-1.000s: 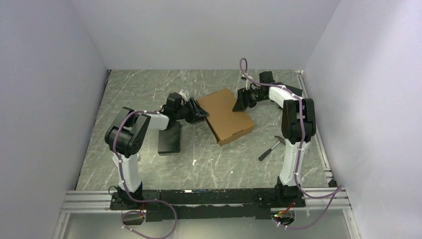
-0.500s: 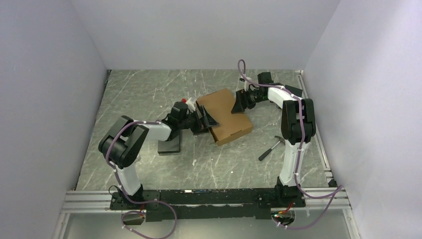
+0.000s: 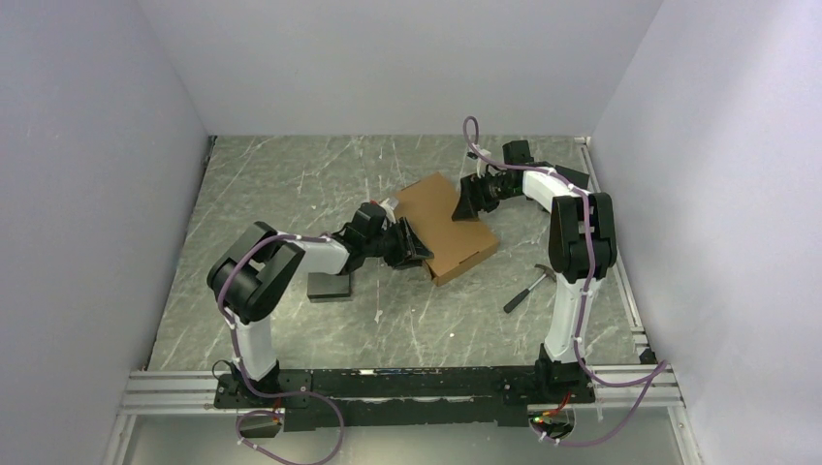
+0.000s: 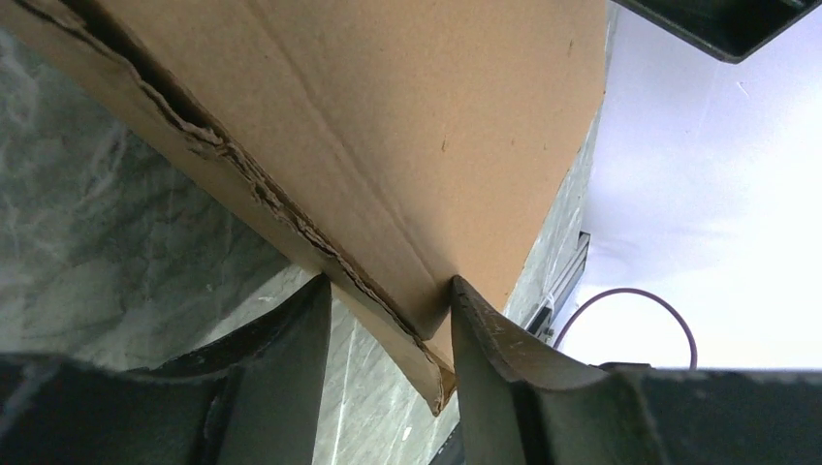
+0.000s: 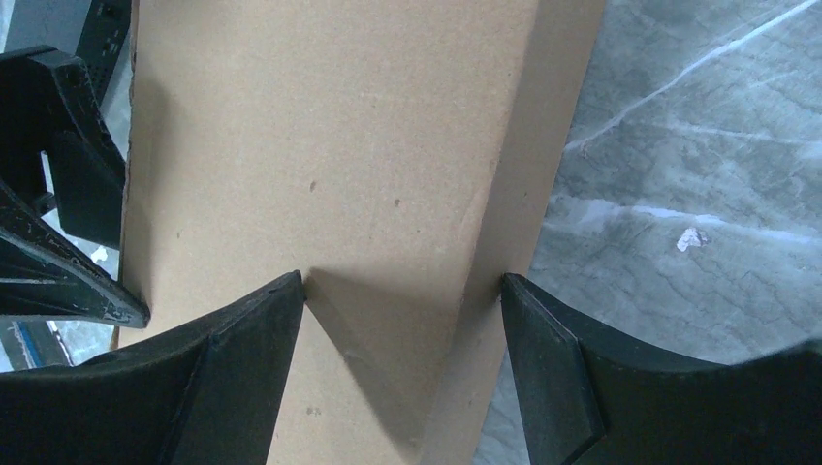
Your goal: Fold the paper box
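The paper box (image 3: 444, 225) lies closed and skewed on the table, plain brown cardboard. My left gripper (image 3: 413, 250) is at its near left corner. In the left wrist view that corner (image 4: 426, 339) sits between the jaws, both fingertips touch the cardboard, and my left gripper (image 4: 388, 283) is closing on it. My right gripper (image 3: 468, 203) rests on the box's far right edge. In the right wrist view it (image 5: 402, 281) stands open, one fingertip (image 5: 286, 291) on the lid (image 5: 330, 145) and the other beside the box's side wall.
A black rectangular block (image 3: 330, 284) lies left of the box, under the left forearm. A small hammer-like tool (image 3: 528, 286) lies right of the box near the right arm's base. Grey walls close in the table on three sides.
My left gripper moved right along the box's left side to the near corner, opened wide on the way and is now closing again. The box shifted slightly. The right gripper barely moved.
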`<action>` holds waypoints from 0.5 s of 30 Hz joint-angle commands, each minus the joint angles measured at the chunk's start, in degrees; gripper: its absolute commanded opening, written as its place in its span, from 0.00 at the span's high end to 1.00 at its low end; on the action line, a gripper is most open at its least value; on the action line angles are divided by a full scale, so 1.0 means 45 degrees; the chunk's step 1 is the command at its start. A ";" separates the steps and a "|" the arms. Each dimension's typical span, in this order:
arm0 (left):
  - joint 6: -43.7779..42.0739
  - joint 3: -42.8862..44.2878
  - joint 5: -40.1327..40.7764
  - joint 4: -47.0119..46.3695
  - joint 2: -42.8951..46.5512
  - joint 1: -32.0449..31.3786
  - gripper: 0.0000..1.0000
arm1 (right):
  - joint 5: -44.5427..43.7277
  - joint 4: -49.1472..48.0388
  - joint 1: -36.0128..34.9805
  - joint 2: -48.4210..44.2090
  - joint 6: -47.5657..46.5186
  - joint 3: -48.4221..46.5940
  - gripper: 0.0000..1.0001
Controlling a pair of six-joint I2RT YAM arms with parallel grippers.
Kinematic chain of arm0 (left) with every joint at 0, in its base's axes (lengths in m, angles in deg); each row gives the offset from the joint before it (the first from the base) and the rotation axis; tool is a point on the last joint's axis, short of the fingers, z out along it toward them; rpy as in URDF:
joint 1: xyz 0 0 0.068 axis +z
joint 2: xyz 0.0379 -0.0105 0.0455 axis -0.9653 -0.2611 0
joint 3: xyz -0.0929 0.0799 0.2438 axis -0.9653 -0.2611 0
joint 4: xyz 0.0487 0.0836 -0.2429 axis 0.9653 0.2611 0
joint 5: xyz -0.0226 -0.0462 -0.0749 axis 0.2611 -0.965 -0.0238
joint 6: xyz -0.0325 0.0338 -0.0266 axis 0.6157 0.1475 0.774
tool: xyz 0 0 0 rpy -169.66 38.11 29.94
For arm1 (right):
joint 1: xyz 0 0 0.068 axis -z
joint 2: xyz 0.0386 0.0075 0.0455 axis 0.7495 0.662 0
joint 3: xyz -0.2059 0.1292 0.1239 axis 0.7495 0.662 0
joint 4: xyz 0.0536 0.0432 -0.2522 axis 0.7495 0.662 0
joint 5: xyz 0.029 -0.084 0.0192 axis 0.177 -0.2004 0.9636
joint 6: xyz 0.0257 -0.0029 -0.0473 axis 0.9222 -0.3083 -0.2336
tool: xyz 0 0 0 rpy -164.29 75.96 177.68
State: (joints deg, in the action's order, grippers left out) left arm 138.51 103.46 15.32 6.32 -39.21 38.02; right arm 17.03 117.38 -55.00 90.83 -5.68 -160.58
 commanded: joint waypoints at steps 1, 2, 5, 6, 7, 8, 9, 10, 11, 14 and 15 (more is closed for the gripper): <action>0.0169 0.0426 0.0145 -0.0910 -0.0136 -0.0131 0.53 | 0.0233 0.0362 -0.0283 -0.0542 -0.0132 0.0179 0.23; 0.0191 0.0382 0.0160 -0.0950 -0.0118 -0.0126 0.54 | 0.0228 0.0370 -0.0283 -0.0529 -0.0140 0.0170 0.23; 0.0100 0.0275 0.0212 -0.0920 0.0035 -0.0129 0.49 | 0.0248 0.0456 -0.0283 -0.0559 -0.0202 0.0122 0.23; 0.0043 0.0219 0.0207 -0.0941 0.0125 -0.0123 0.46 | 0.0203 0.0523 -0.0283 -0.0606 -0.0282 0.0117 0.23; -0.0018 0.0131 0.0204 -0.0995 0.0227 -0.0132 0.42 | 0.0149 0.0549 -0.0283 -0.0705 -0.0362 0.0145 0.22; -0.0079 0.0037 0.0199 -0.1080 0.0337 -0.0119 0.40 | 0.0064 0.0571 -0.0283 -0.0854 -0.0447 0.0183 0.22; -0.0148 -0.0062 0.0189 -0.1150 0.0453 -0.0117 0.37 | -0.0122 0.0606 -0.0283 -0.1027 -0.0590 0.0212 0.22; -0.0239 -0.0148 0.0153 -0.1200 0.0570 -0.0129 0.35 | -0.0290 0.0613 -0.0283 -0.1309 -0.0781 0.0287 0.22; -0.0400 -0.0244 0.0110 -0.1235 0.0688 -0.0133 0.33 | -0.0474 0.0501 -0.0279 -0.1834 -0.0922 0.0455 0.21; -0.0695 -0.0652 0.0198 -0.1456 0.1128 -0.0120 0.26 | -0.0981 0.0022 -0.0283 -0.3238 -0.1274 0.1147 0.18; -0.0781 -0.0781 0.0235 -0.1507 0.1282 -0.0130 0.25 | -0.1085 -0.0166 -0.0283 -0.3671 -0.1372 0.1548 0.17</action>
State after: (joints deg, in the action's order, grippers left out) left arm 137.77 101.76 15.28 4.13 -38.23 37.76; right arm 13.73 118.08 -55.66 84.90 -8.46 -156.87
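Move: The paper box, turned askew, lies between the hands: its middle is about 6 cm ahead of the left hand, 4 cm to its right and 3 cm below, with that hand pinching the left long side near the front corner. From the right hand, astride the far right edge, the box's middle is some 3 cm back, 5 cm left and 3 cm lower. The hammer lies about 17 cm back from the right hand and 12 cm right; the dark box is roughly 20 cm left of the left hand and 2 cm back. The box's left side wall, still pinched against the lid, is let go as the left fingers open from about half to nearly three quarters, that hand otherwise staying in place. The right hand stays astride the far right edge, fingers wide, then late on eases up and back, about 1.5 cm each way, its inner finger coming clear of the lid. ##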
